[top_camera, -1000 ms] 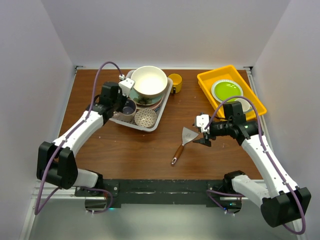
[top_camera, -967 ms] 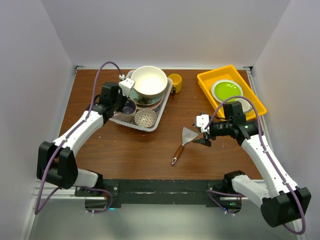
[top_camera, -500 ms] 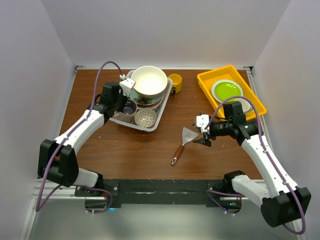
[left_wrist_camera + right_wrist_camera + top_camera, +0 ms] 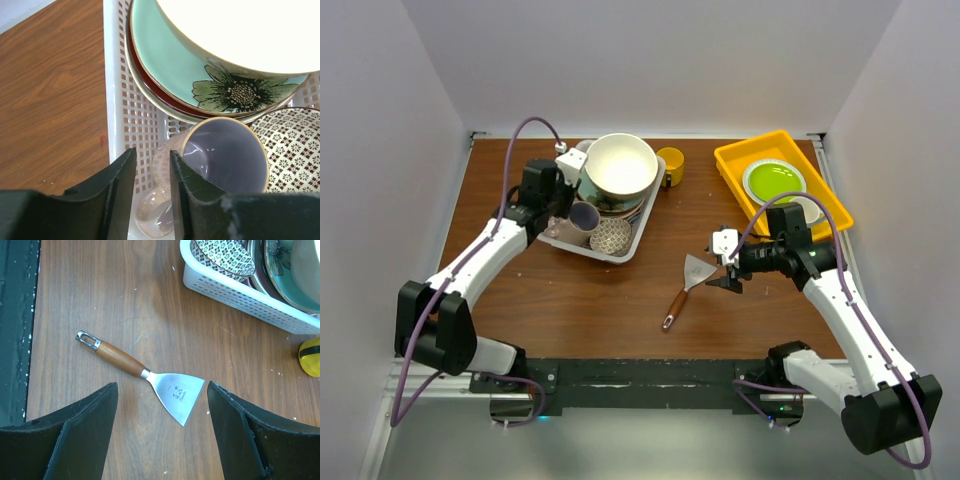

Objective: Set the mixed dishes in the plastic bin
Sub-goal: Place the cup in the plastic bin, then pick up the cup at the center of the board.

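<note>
The white lattice plastic bin (image 4: 632, 250) stands at the back left. It holds a plate stack with a pale green flowered plate (image 4: 170, 65) on top, and the large cream bowl (image 4: 618, 167) on that. A small patterned bowl (image 4: 611, 235) and the purple-lined cream mug (image 4: 583, 215) lie in its near end. My left gripper (image 4: 564, 198) hovers over the mug (image 4: 225, 155), jaws slightly apart, the mug's base showing in the gap. A yellow mug (image 4: 670, 163) stands on the table right of the bin. My right gripper (image 4: 722, 262) is open above the table.
A wooden-handled metal spatula (image 4: 685, 285) lies mid-table, its blade below my right gripper (image 4: 161, 386). A yellow tray (image 4: 728, 172) at the back right holds a lime-green plate (image 4: 773, 180). The bin's white wall (image 4: 111, 75) runs just left of my left fingers.
The left jaws have parted from the mug, which now lies tilted in the bin, and the left wrist has shifted slightly toward the back. The right arm has not moved.
</note>
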### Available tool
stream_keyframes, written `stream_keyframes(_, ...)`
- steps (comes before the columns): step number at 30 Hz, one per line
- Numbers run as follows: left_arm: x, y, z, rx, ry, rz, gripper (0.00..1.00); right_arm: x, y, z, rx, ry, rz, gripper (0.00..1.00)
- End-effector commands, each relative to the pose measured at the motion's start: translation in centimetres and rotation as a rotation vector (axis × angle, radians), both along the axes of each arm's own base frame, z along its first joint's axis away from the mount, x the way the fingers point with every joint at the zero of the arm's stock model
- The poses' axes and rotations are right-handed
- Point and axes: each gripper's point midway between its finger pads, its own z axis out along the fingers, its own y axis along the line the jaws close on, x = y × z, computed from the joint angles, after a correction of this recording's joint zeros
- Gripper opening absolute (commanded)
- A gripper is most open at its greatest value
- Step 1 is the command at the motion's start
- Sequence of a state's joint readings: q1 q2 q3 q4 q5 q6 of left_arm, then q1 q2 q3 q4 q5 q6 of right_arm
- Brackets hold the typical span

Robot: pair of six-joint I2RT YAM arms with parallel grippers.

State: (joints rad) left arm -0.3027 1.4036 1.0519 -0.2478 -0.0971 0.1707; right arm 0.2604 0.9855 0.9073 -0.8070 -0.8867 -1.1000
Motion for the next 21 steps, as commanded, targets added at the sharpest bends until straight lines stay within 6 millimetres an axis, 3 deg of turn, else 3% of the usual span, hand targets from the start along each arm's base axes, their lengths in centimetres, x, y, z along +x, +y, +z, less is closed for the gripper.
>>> stream_keyframes(1, 1.1, 0.4, 4.9, -0.049, -0.142, 0.050, 0.40, -0.2, 0.2, 0.5, 0.029, -0.017, 0.022, 0.76)
stream_keyframes(10, 0.2, 1.1, 7.0, -0.075, -0.210, 0.081, 0.53, -0.2, 0.3, 0.4, 0.027, -0.012, 0.022, 0.76)
stream_keyframes(21, -0.8, 1.5, 8.0, -0.105, -0.257, 0.098, 0.64, 0.0, 0.2, 0.4, 0.032, -0.007, 0.010, 0.76)
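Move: The gray cup lies on its side in the bin, its middle about 5 cm to the right of the left gripper, 1 cm back and 4 cm below. The patterned bowl is some 13 cm right, 4 cm back; the mint plate is about 13 cm right, 6 cm ahead, with the big white bowl on it, 16 cm right and 10 cm ahead. From the right gripper, the cup is roughly 35 cm left, 11 cm ahead and 8 cm lower. Raise the left gripper about 6 cm almost straight up, away from the gray cup it has already released, letting it drift barely a centimetre to the left. Keep spreading the part-open fingers well past half open as it climbs, and tip the fingertips up by some 10 degrees. ##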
